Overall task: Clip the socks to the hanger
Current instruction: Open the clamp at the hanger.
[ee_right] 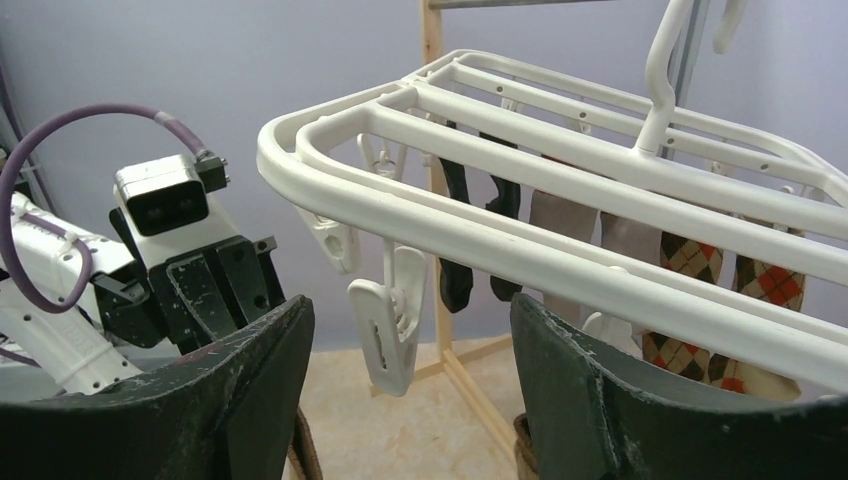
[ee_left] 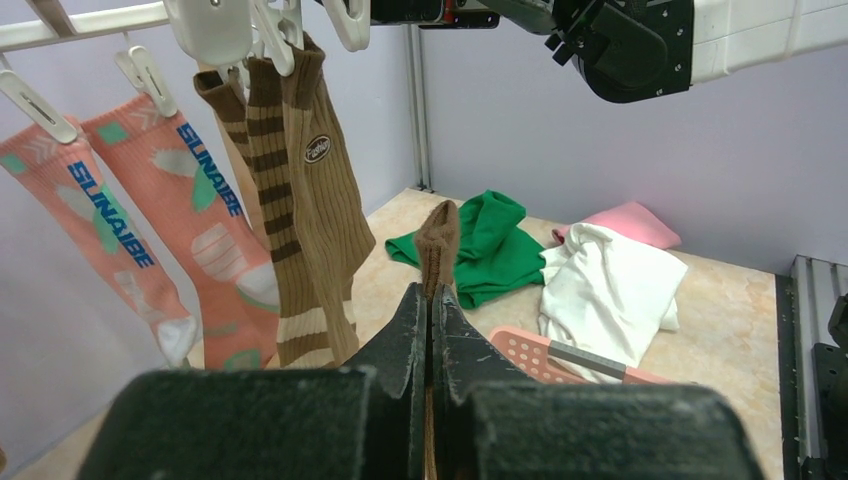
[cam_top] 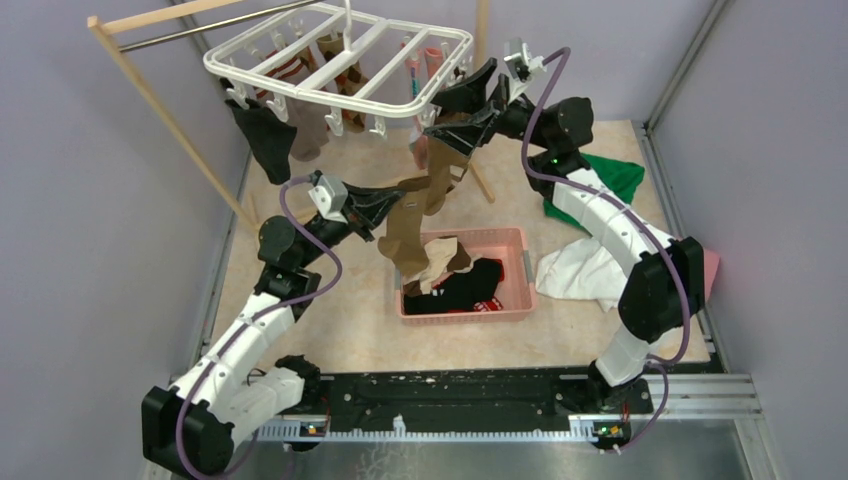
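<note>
The white hanger (cam_top: 340, 60) hangs at the back with black (cam_top: 262, 140), beige (cam_top: 305, 135), argyle (cam_top: 350, 85) and pink (cam_top: 420, 70) socks clipped on. My left gripper (cam_top: 392, 208) is shut on a plain brown sock (cam_top: 432, 185), which hangs over the basket. In the left wrist view the sock (ee_left: 438, 235) sticks up past the closed gripper (ee_left: 431, 292). My right gripper (cam_top: 452, 128) is partly open at the sock's upper end, under the hanger's front right corner. In the right wrist view an empty clip (ee_right: 392, 320) dangles between its fingers, with brown sock edges (ee_right: 300, 450) below them.
A pink basket (cam_top: 465, 316) holding more socks (cam_top: 470, 285) sits mid-table. Green (cam_top: 615, 175), white (cam_top: 580, 270) and pink (cam_top: 710, 270) cloths lie at the right. The wooden rack (cam_top: 170, 120) stands at the back left. Pink-teal (ee_left: 200, 220) and striped (ee_left: 270, 200) socks hang near my left gripper.
</note>
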Robot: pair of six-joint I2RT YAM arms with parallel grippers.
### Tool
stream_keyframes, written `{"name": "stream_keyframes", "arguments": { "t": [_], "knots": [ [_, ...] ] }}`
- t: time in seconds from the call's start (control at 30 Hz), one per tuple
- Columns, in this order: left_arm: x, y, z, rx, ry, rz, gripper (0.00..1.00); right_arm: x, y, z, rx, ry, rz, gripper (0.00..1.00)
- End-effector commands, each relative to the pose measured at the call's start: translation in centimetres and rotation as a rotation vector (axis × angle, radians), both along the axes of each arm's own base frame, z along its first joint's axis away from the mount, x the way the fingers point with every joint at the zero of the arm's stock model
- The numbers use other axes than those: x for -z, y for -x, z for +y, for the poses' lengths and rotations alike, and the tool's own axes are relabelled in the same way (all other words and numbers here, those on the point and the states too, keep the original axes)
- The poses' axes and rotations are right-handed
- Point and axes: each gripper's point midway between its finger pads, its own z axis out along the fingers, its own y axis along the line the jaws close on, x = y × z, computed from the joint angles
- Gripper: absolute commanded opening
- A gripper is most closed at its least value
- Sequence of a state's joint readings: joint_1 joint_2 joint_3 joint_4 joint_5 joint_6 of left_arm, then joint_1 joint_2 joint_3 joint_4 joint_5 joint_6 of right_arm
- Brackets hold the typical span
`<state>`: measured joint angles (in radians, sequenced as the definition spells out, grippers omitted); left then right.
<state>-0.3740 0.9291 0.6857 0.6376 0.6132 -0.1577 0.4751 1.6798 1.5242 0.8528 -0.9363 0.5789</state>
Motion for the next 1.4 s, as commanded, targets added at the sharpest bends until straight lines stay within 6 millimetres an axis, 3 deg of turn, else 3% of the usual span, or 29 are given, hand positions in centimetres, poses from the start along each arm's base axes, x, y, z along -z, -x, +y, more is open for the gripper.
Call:
{"name": "stream_keyframes", "arguments": {
  "t": [0.0,0.87,1.13,1.37],
  "knots": [
    [-3.5,0.7,0.2,0.01,0.041,-0.104,0.0,-2.5,1.1,0.0,-0.02,-0.054,-0.044,0.71],
    [-3.6,0.8,0.0,0.024,0.053,-0.103,0.0,-2.9,1.4,1.9,-0.028,-0.099,0.012,0.7],
    [-3.7,0.8,0.1,0.026,0.061,-0.104,0.0,-3.2,1.2,2.2,-0.013,-0.117,0.026,0.63],
    [-3.7,1.0,0.1,0.031,0.064,-0.105,0.0,-3.3,1.2,2.1,-0.01,-0.12,0.036,0.47]
  ]
}}
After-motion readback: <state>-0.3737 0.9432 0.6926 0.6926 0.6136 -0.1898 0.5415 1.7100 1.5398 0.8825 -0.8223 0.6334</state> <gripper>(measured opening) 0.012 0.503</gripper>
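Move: The free clamp at the hanger's near right corner hangs just past the right fingertips, about 2 cm left, 1 cm back and 2 cm below. The brown sock already hung has its middle roughly 3 cm ahead, straight below by 7 cm; the next empty clamp is some 10 cm left and 3 cm back, nearly level. From the left gripper, holding the other brown sock, the corner clamp lies about 6 cm ahead, 4 cm right and 9 cm up. Slide the open right gripper about 2 cm to its left and 1 cm up, fingers still pointing left and slightly upward, so that they come around the empty clamp at the hanger's corner. Then start closing them on it, narrowing the gap by nearly a third. Keep the left gripper shut on the brown sock's cuff, nearly still. ##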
